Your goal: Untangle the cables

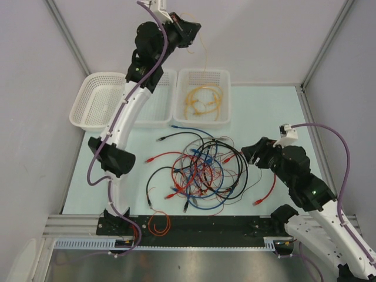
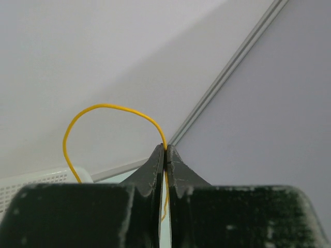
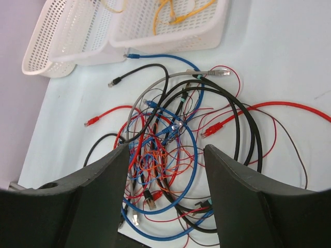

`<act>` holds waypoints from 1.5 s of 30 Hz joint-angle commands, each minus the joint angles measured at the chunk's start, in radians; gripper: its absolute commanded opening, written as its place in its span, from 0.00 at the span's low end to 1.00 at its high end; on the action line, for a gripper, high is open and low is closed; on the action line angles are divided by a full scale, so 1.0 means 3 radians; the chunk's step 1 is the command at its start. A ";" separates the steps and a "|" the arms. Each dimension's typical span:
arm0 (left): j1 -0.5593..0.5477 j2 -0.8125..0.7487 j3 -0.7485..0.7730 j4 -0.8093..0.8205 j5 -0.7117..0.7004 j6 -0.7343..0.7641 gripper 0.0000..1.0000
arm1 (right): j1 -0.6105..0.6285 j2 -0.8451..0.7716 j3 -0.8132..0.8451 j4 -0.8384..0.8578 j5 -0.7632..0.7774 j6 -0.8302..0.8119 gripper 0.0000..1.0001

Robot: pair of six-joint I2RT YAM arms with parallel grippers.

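The cables (image 1: 200,170) lie in a red, blue, black and orange tangle at the middle of the table, also seen in the right wrist view as the cables (image 3: 170,150). My left gripper (image 1: 189,34) is raised high at the back, above the baskets. It is shut on a thin yellow wire (image 1: 205,56) that dangles toward the right basket. In the left wrist view the left gripper (image 2: 166,150) pinches this yellow wire (image 2: 103,106), which arcs up and left. My right gripper (image 1: 249,154) hovers open at the tangle's right side; the right gripper (image 3: 165,150) holds nothing.
Three white mesh baskets stand at the back: the right basket (image 1: 202,72) holds yellow cables (image 1: 202,100), with a middle basket (image 1: 161,111) and a left basket (image 1: 97,100) beside it. A loose orange cable (image 1: 158,223) lies on the near rail. A red cable (image 1: 267,191) lies under the right arm.
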 commanded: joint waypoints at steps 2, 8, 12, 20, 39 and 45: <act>0.0117 0.0253 0.0079 0.0413 0.0158 -0.0133 0.09 | -0.0046 0.0137 0.0097 0.0057 0.0088 -0.0159 0.65; 0.0132 0.0606 0.0069 0.0521 0.0133 -0.0108 0.29 | -0.0189 0.0285 0.0102 0.0088 0.0017 -0.0287 0.65; 0.0188 0.0765 0.0069 0.0505 0.0061 -0.0118 0.59 | -0.0230 0.0382 0.0102 0.0103 -0.0065 -0.0267 0.65; 0.0112 0.0086 -0.0630 0.0919 -0.0190 0.0066 1.00 | -0.0245 0.0362 0.0097 0.0093 -0.0065 -0.0267 0.65; -0.0665 -0.3457 -0.5304 -0.0317 -0.0583 -0.0435 0.99 | 0.0177 0.1031 -0.0282 0.0568 -0.0766 0.0153 0.68; -0.0763 -0.4383 -0.6076 -0.0537 -0.0624 -0.0721 1.00 | 0.1012 0.1690 -0.0205 0.0890 -0.0335 0.0070 0.68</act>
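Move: The left hand, holding a yellow cable up high, has the right-hand white basket about 9 cm ahead, 2 cm to its right and 49 cm below. The middle basket is some 9 cm ahead and 22 cm left; the tangle lies 25 cm back, 3 cm right and 52 cm down. From the open right hand the tangle is about 3 cm ahead, 13 cm left and 23 cm below; a loose red plug sits 9 cm back, 6 cm right. Forward and down over the right-hand basket, about 10 and 15 cm, goes the left hand, opening wide to let go of the yellow cable; then it sweeps back some 35 cm and sinks towards the tangle's left side, tipping down. The right hand eases down and stays, still open, then swings left and lower over the tangle, turning counter-clockwise and tipping down. ##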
